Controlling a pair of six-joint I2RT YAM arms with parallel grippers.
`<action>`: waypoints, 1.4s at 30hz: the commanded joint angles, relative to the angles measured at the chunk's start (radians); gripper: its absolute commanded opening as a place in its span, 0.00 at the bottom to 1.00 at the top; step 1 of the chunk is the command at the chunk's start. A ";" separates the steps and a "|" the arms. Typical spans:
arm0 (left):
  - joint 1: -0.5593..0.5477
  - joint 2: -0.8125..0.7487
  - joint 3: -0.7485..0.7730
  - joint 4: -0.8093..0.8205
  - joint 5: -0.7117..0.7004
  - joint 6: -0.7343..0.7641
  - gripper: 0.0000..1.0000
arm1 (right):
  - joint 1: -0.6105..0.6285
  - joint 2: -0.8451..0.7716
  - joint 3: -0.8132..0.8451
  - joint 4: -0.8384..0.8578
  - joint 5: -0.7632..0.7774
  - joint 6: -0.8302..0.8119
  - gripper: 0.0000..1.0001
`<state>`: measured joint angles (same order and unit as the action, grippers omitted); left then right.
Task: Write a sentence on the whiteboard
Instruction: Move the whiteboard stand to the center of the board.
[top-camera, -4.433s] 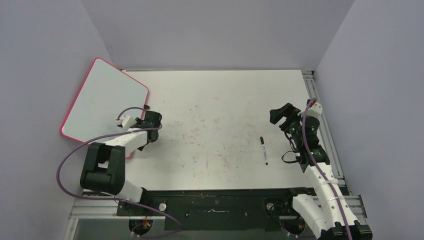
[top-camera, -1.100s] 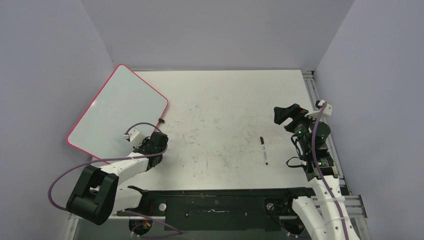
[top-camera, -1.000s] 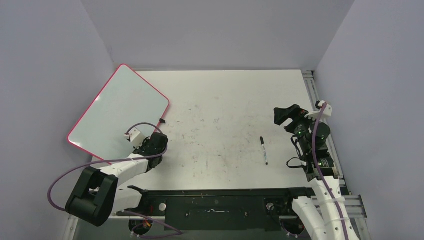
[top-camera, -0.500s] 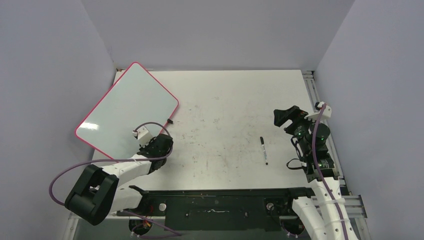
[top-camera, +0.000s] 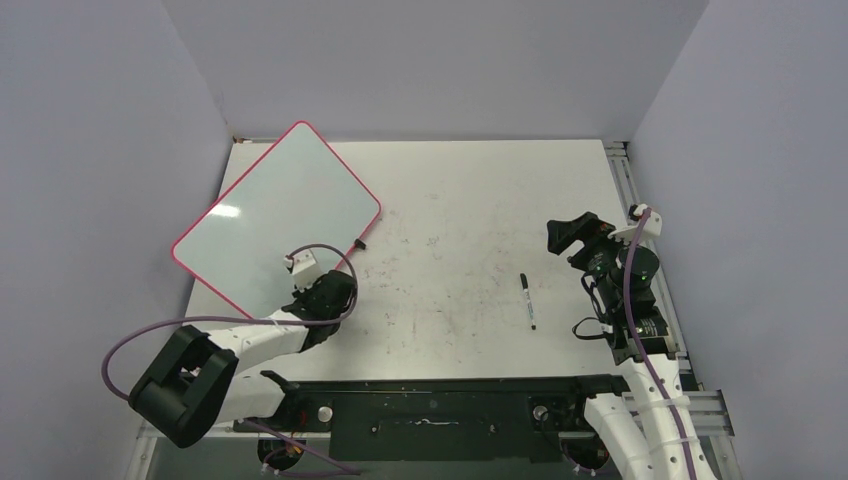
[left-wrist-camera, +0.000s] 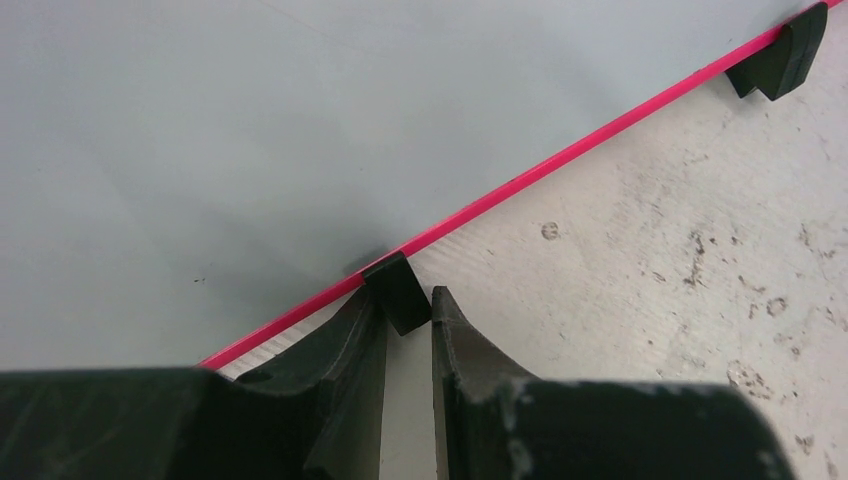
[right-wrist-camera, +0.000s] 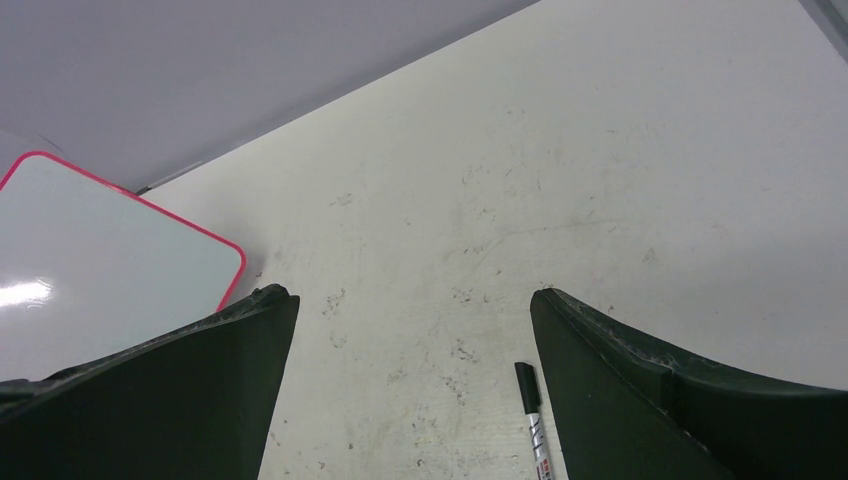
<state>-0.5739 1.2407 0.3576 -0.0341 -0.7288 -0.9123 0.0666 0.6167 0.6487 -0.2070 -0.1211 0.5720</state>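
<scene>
The whiteboard (top-camera: 270, 225), blank white with a pink-red rim, lies slanted on the left of the table and also shows in the left wrist view (left-wrist-camera: 300, 130) and right wrist view (right-wrist-camera: 100, 250). No sentence shows on it in any view. My left gripper (top-camera: 330, 296) (left-wrist-camera: 405, 300) is at the board's near-right edge, shut on one small black foot (left-wrist-camera: 398, 290). A second foot (left-wrist-camera: 780, 60) (top-camera: 360, 242) sticks out further along that edge. My right gripper (top-camera: 566, 235) (right-wrist-camera: 413, 300) hangs open above the right side of the table, holding nothing.
A black-capped marker (top-camera: 526, 300) (right-wrist-camera: 532, 415) lies on the scuffed tabletop (top-camera: 450, 220), left of the right arm and below its open fingers. Grey walls close in on the left, back and right. A metal rail (top-camera: 640, 230) runs along the table's right edge.
The left gripper has dragged the whiteboard by its foot to the right, and the board has turned and come away from the left wall. The right arm has barely moved.
</scene>
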 joint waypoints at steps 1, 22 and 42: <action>-0.063 0.016 0.005 0.076 0.177 0.037 0.00 | -0.001 -0.017 -0.007 0.018 -0.008 -0.006 0.90; -0.278 0.148 0.053 0.129 0.162 0.096 0.00 | -0.001 -0.018 -0.015 0.013 -0.007 0.000 0.90; -0.459 0.340 0.246 -0.021 0.120 -0.063 0.00 | 0.001 -0.017 -0.024 0.006 -0.006 0.001 0.90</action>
<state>-0.9958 1.5463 0.5922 -0.0303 -0.8120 -0.9356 0.0666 0.6056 0.6373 -0.2260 -0.1211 0.5728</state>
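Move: The place I'm taking the stand to, the middle of the table, lies about 18 cm to the right of my left hand, 5 cm farther out and 2 cm below. The whiteboard's middle is some 10 cm ahead and 8 cm to the left, its other black clip about 7 cm ahead and 8 cm to the right; the marker is roughly 38 cm right and 4 cm back. From my right hand the table's middle lies about 22 cm left, 4 cm ahead and 26 cm below. Still pinching the black clip on the whiteboard's near edge, my left hand drags the stand level across the tabletop, roughly 14 cm to the right towards the table's middle. I turn it clockwise by some 20 degrees along the way, mostly in the first two thirds, and the fingers keep their hold. ##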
